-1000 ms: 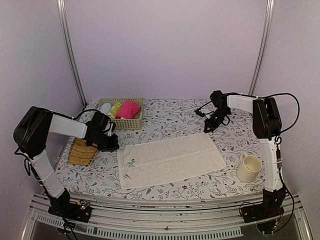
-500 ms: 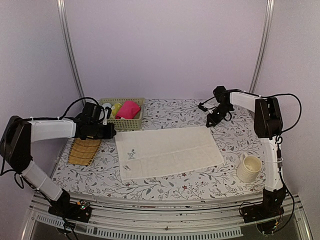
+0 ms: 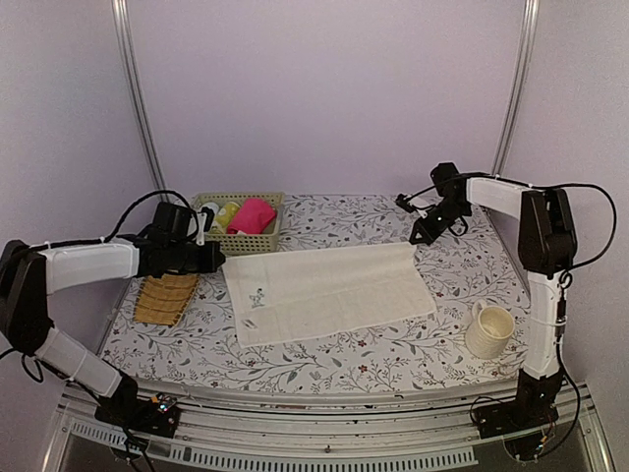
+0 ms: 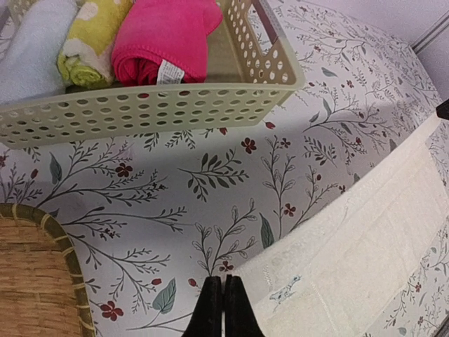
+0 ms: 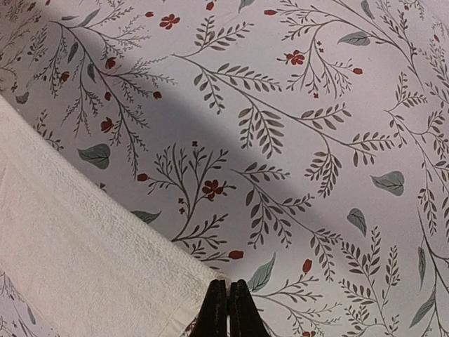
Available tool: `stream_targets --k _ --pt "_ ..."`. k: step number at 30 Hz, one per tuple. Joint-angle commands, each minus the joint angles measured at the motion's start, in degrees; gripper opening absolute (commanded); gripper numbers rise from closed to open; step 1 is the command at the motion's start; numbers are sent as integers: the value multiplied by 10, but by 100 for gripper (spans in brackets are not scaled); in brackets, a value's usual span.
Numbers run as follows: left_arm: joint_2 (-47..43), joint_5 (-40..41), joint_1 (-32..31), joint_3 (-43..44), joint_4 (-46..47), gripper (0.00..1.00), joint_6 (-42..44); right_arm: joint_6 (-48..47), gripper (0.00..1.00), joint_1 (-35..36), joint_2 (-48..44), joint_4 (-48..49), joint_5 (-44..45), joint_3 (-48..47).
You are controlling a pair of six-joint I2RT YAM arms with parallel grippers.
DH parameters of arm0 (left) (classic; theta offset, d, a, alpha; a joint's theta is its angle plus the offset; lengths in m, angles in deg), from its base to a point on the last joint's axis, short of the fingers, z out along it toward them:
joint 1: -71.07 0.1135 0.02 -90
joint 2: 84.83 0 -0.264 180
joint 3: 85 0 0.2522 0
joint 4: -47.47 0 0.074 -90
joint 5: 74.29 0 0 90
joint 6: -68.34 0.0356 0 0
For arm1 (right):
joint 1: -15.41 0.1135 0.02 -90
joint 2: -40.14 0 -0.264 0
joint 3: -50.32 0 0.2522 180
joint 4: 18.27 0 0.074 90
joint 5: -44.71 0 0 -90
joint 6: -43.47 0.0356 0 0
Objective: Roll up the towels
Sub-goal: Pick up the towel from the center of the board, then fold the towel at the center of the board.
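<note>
The cream-white towel (image 3: 329,290) lies spread across the middle of the flowered table, its far edge held up by both grippers. My left gripper (image 3: 218,260) is shut on its far left corner. In the left wrist view that gripper (image 4: 223,281) pinches the corner of the towel (image 4: 365,253) just beside a small blue embroidered bird. My right gripper (image 3: 418,238) is shut on the far right corner, and the right wrist view shows its tips (image 5: 229,284) closed at the towel's hemmed corner (image 5: 70,260). The pink towel (image 3: 254,214) sits rolled in the basket, its white tag showing (image 4: 165,38).
A perforated basket (image 3: 241,241) stands at the back left and also holds a yellow-green roll (image 4: 91,35) and a pale blue roll (image 4: 31,49). A woven straw mat (image 3: 165,298) lies under the left arm. A cream mug (image 3: 488,330) stands at the front right.
Both grippers moved up, lifting the towel's far edge. The left gripper closed on its corner. The cream towel slid back and now lies straighter.
</note>
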Motion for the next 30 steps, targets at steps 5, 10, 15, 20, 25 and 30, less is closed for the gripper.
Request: stream_targets --k 5,10,15,20,25,30 --pt "-41 -14 4 -14 -53 0 -14 -35 2 -9 -112 31 -31 102" --pt "-46 -25 4 -17 -95 0 -12 -48 2 -10 -152 31 -34 170" --pt "-41 -35 4 -17 -133 0 -18 -57 3 -9 -202 30 -43 239" --pt "-22 -72 3 -18 -150 0 -16 -67 3 -8 -241 35 -47 300" --pt "-9 -84 3 -22 -176 0 -15 -71 2 -9 -247 52 -29 339" --pt "-5 -119 -1 -33 -185 0 -13 -75 2 -9 -241 65 6 368"
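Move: I already hold the far edge of the white towel in both hands, lifted clear. From my left hand, the towel's near left corner lies about 17 cm back, 2 cm right and 11 cm down. The basket is some 18 cm ahead and 1 cm right, and the wicker tray 14 cm left and 1 cm back. From my right hand, the near right corner is about 17 cm back, 4 cm right and 7 cm down, and the mug 25 cm back and 14 cm right. Keeping both pinches shut on the towel's far edge, I carry it back over the rest of the towel towards the near edge. My right hand leads, arching up about 3 cm and then sinking as it comes back some 14 cm. My left comes back about half as far and sinks 4 cm, its fingers tipping to point more steeply down. ##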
